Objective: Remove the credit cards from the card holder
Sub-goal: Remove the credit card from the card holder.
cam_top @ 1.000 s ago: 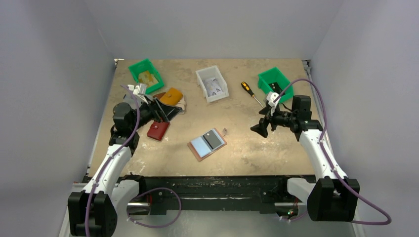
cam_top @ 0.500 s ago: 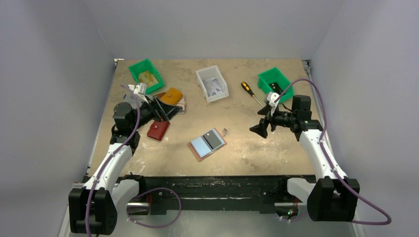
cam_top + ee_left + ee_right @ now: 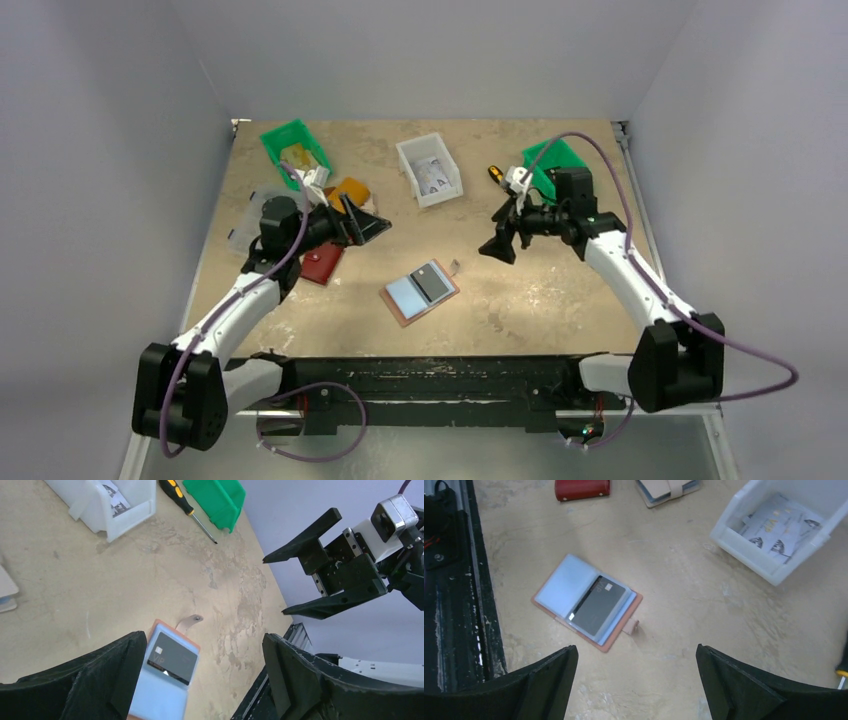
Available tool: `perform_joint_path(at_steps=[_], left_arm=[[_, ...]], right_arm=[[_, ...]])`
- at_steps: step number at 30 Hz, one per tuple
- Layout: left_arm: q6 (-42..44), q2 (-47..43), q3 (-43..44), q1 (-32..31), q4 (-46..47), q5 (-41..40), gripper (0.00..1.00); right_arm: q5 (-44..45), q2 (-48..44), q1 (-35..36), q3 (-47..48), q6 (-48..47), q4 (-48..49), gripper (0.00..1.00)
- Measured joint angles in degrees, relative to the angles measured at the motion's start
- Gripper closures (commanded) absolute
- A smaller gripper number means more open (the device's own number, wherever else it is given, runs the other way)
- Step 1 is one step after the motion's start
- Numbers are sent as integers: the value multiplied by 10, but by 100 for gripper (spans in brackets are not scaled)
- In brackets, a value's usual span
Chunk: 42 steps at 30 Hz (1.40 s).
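The card holder lies open flat near the table's front middle, a brown-pink cover with clear sleeves. One dark grey credit card marked VIP shows in its right sleeve; the left sleeve looks light blue. My left gripper hovers open to the holder's upper left, nothing between its fingers. In the left wrist view the holder and card sit by the left finger of that gripper. My right gripper hangs open to the holder's upper right. The right wrist view has the holder ahead of that gripper.
A white bin with printed papers stands at the back middle, with green bins at back left and back right. A screwdriver lies near the right arm. A red pouch and mustard wallet lie by the left arm.
Both arms have swung inward toward the table's middle: the left gripper moved right, the right gripper moved left and back. Both stay open. The card holder has not moved.
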Motion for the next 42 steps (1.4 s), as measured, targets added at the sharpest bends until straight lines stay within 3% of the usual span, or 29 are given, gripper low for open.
perform_joint_path(at_steps=[5,9,12,14,25,32,42], left_arm=[[14,60,102,-80,-80,-89,17],[14,89,152,-156,-98,-155,25],[-2,90,131,-198,-92,-188,27],[-23,82,84,-217,-72,-219,27],[-132,63,-104,-274,13,-329,48],[-176,49,-157,-286,75,-358,54],[-203,96,-162,-308,162,-359,58]], right_arm=[[11,96,56,69,48,1,1],[10,137,93,59,105,33,4],[-3,142,110,20,163,71,13],[-14,153,113,6,200,93,24],[-30,267,141,8,299,144,61],[-26,300,161,24,324,150,63],[0,333,167,31,335,156,62]])
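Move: The black VIP card, in the open card holder's clear pocket, lies about 12 cm right of the left gripper, 4 cm back and 19 cm below. From the right gripper it is some 13 cm to the left, 2 cm back and 16 cm down. The holder's small tab sits about 5 cm right of the card and 4 cm farther out; the red wallet is some 26 cm left of the card and 5 cm farther out. Bring both grippers down to the card from either side, narrowing each to under half open. Swing the left one rightward first, then down and back, ending about 12 cm lower with fingers tipped some 20 degrees down. Send the right one left and down some 13 cm, rolling its forward side down about 40 degrees, to hover close over the card's right part. ##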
